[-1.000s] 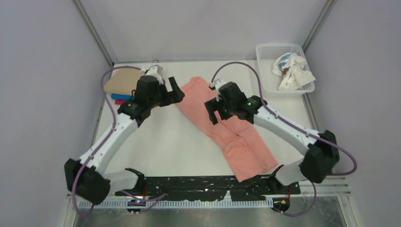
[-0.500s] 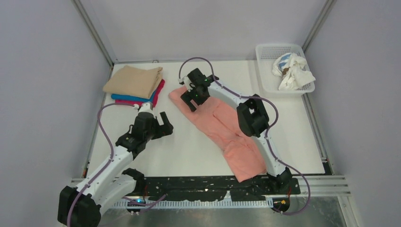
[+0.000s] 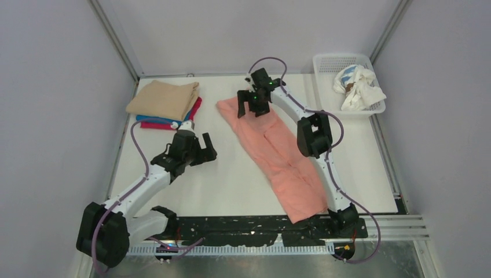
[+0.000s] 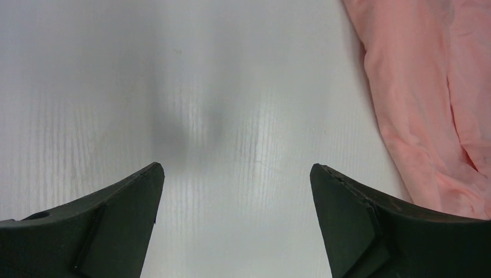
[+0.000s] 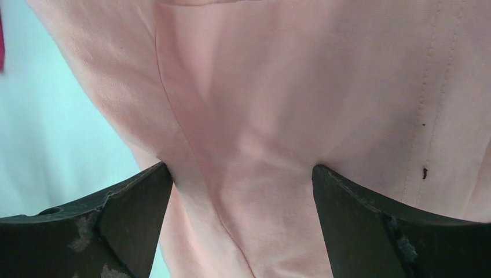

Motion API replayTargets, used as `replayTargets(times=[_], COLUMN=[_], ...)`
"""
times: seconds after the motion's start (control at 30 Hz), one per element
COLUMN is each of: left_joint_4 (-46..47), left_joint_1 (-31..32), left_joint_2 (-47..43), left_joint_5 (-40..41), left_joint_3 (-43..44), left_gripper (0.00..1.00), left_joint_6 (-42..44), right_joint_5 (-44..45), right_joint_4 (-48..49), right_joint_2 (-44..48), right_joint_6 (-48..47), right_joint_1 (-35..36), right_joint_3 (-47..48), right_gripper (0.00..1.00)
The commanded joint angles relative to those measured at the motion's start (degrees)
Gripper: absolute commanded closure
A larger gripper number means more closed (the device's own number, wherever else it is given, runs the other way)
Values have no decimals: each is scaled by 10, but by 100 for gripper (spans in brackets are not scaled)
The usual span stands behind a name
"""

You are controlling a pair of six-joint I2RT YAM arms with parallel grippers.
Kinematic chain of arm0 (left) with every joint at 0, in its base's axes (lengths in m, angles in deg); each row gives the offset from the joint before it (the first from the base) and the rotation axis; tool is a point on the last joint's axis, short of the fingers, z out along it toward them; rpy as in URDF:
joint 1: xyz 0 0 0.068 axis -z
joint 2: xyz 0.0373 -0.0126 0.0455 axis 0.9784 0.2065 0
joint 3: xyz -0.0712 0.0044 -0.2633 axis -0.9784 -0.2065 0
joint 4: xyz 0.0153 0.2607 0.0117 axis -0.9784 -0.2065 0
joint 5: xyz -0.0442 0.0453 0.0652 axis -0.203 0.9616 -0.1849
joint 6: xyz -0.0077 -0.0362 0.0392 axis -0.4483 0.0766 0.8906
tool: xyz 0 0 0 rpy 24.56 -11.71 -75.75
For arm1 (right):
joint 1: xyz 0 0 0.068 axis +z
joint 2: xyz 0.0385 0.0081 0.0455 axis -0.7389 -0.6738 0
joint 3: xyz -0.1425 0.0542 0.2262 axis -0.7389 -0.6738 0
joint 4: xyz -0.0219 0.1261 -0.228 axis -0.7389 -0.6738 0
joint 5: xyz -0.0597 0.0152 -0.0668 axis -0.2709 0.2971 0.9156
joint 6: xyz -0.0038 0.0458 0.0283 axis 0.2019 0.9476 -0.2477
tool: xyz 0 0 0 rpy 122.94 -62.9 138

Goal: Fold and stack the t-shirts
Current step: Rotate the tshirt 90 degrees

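The salmon-pink t-shirt (image 3: 278, 153) lies as a long folded strip running diagonally from the back middle of the table to the near right. My right gripper (image 3: 253, 106) is stretched out over its far end. It is open, with its fingertips set wide apart and down on the pink cloth (image 5: 243, 116). My left gripper (image 3: 209, 147) hangs open over bare table, left of the strip, whose edge (image 4: 428, 110) shows at the right of the left wrist view. At the back left a tan t-shirt (image 3: 164, 98) tops a folded stack, over a blue one (image 3: 156, 120) and a magenta one (image 3: 195, 109).
A white mesh basket (image 3: 322, 81) at the back right corner holds crumpled white cloth (image 3: 359, 87). Grey walls close in the table on three sides. The arm bases and a black rail (image 3: 260, 229) run along the near edge.
The left arm has drawn back from beside the stack to the near left. The right arm has reached out from mid-strip to the shirt's far end, which has shifted slightly.
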Motion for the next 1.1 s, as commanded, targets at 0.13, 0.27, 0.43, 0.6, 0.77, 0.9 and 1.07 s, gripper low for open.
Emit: replayTargets(times=[0.13, 0.27, 0.43, 0.6, 0.77, 0.9, 1.07], left_joint_4=[19, 21, 10, 6, 25, 29, 30], left_joint_1=[-1, -1, -1, -1, 7, 72, 225], left_joint_2=[61, 89, 101, 76, 55, 51, 81], left_joint_5=[-5, -14, -23, -35, -96, -111, -130], left_joint_3=[70, 89, 97, 87, 74, 83, 130], left_gripper=[0, 0, 0, 0, 0, 0, 0], left_joint_6=[17, 19, 11, 5, -3, 16, 74], right_joint_5=[-26, -46, -25, 4, 8, 26, 126], right_joint_4=[10, 101, 228, 265, 241, 197, 210], right_joint_2=[-50, -61, -76, -90, 4, 141, 409], right_joint_6=[149, 223, 335, 397, 300, 208, 161], right_joint_1=[-112, -140, -133, -126, -109, -97, -102], right_joint_3=[62, 69, 69, 103, 53, -63, -394], right_gripper=[5, 5, 5, 5, 5, 5, 5])
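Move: The peach t-shirt's far end is right under the right hand's open fingers. The shirt slants away, its middle some 16 cm back and 9 cm right. From that hand the folded stack lies about 32 cm left and 4 cm ahead; the basket 36 cm right and 10 cm ahead. From the left hand the shirt's middle is about 23 cm right, 4 cm back and 5 cm lower; the stack 16 cm left and 15 cm ahead. Keep the right fingers spread on the t-shirt's far end and drag it forward and right, about 15 cm out, turning the hand clockwise some 35 degrees; then lift off and draw back about 10 cm. Ease the left gripper, still open, slightly forward, then swing it right towards the shirt, rising a little and turning clockwise. ##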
